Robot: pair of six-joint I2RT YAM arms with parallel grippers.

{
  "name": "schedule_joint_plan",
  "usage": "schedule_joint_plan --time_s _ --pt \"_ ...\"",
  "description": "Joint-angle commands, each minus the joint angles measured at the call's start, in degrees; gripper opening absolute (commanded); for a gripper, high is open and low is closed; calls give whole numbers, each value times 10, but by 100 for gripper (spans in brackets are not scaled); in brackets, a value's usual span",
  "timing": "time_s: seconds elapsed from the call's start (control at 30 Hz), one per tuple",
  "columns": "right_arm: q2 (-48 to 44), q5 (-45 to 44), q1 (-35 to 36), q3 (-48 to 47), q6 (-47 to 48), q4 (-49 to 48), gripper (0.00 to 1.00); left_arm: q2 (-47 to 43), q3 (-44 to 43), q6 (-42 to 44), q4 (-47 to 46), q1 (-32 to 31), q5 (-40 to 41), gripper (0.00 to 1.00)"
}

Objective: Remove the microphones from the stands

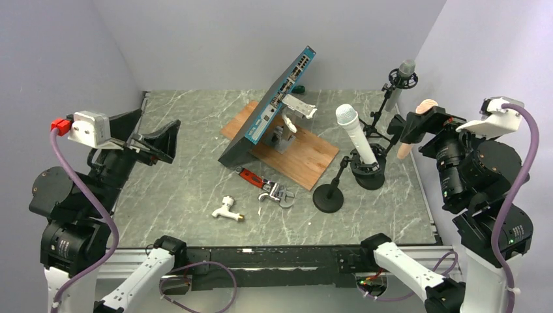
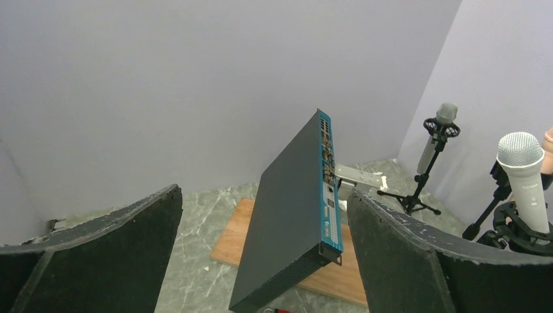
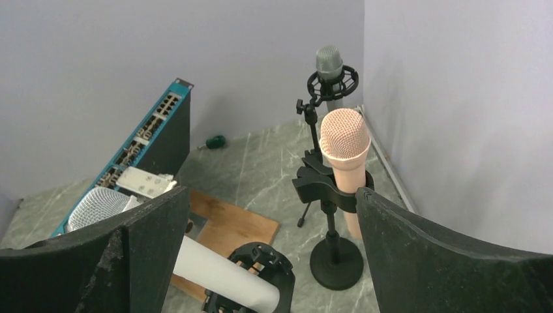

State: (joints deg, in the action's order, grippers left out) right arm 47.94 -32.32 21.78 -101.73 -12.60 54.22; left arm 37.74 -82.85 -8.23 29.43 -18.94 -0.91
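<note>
Three microphones stand on the right. A white microphone (image 1: 355,134) leans in a black shock-mount stand (image 1: 368,171); it also shows in the right wrist view (image 3: 215,270). A peach microphone (image 3: 344,140) sits upright in a black clip (image 3: 326,190) on a round-base stand (image 3: 336,264). A grey microphone (image 1: 405,68) is on a tripod at the back. My right gripper (image 3: 274,191) is open and empty; the peach microphone (image 1: 425,105) stands just beyond its fingertips, close to the right finger. My left gripper (image 1: 153,134) is open and empty, raised at the far left.
A blue-faced network switch (image 1: 270,107) leans tilted over a wooden board (image 1: 306,153). A red-handled wrench (image 1: 267,188) and a white tap (image 1: 226,208) lie in front. A round stand base (image 1: 327,197) is near the white microphone. Walls close the left, back and right.
</note>
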Motion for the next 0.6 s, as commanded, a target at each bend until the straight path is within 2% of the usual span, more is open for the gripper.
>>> schedule_joint_plan --time_s 0.0,0.23,0.4,0.57 --pt "-10 24 -3 17 2 19 100 9 5 -1 -10 3 -30 99" --pt "-84 177 -3 85 51 -35 100 14 24 -8 -16 3 -38 99" --pt "-73 247 -4 87 79 -11 100 18 36 -22 -22 3 -53 99" --pt "-51 354 -3 92 120 22 100 23 38 -26 -21 3 -78 99"
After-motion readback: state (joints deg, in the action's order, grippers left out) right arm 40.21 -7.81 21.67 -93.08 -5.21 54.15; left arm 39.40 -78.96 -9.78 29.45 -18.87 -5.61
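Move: The white microphone, leaning in its stand, is about 7 cm ahead of the right gripper, 8 cm to its left and 10 cm lower. The pink microphone in its clip stands some 9 cm ahead and 7 cm to the right, also lower; the network box is roughly 25 cm ahead and 22 cm to the left. From the left gripper the white microphone lies some 40 cm to the right and 9 cm ahead, about 10 cm down. Swing the open right gripper away from the pink microphone and towards the white one: sink about 3 cm first, then carry it some 6 cm left, drawing back 2 to 3 cm while turning it about 25 degrees counter-clockwise. Touch nothing. Meanwhile lower the open left gripper about 3 cm, easing right and forward, fingers tipping slightly down. ##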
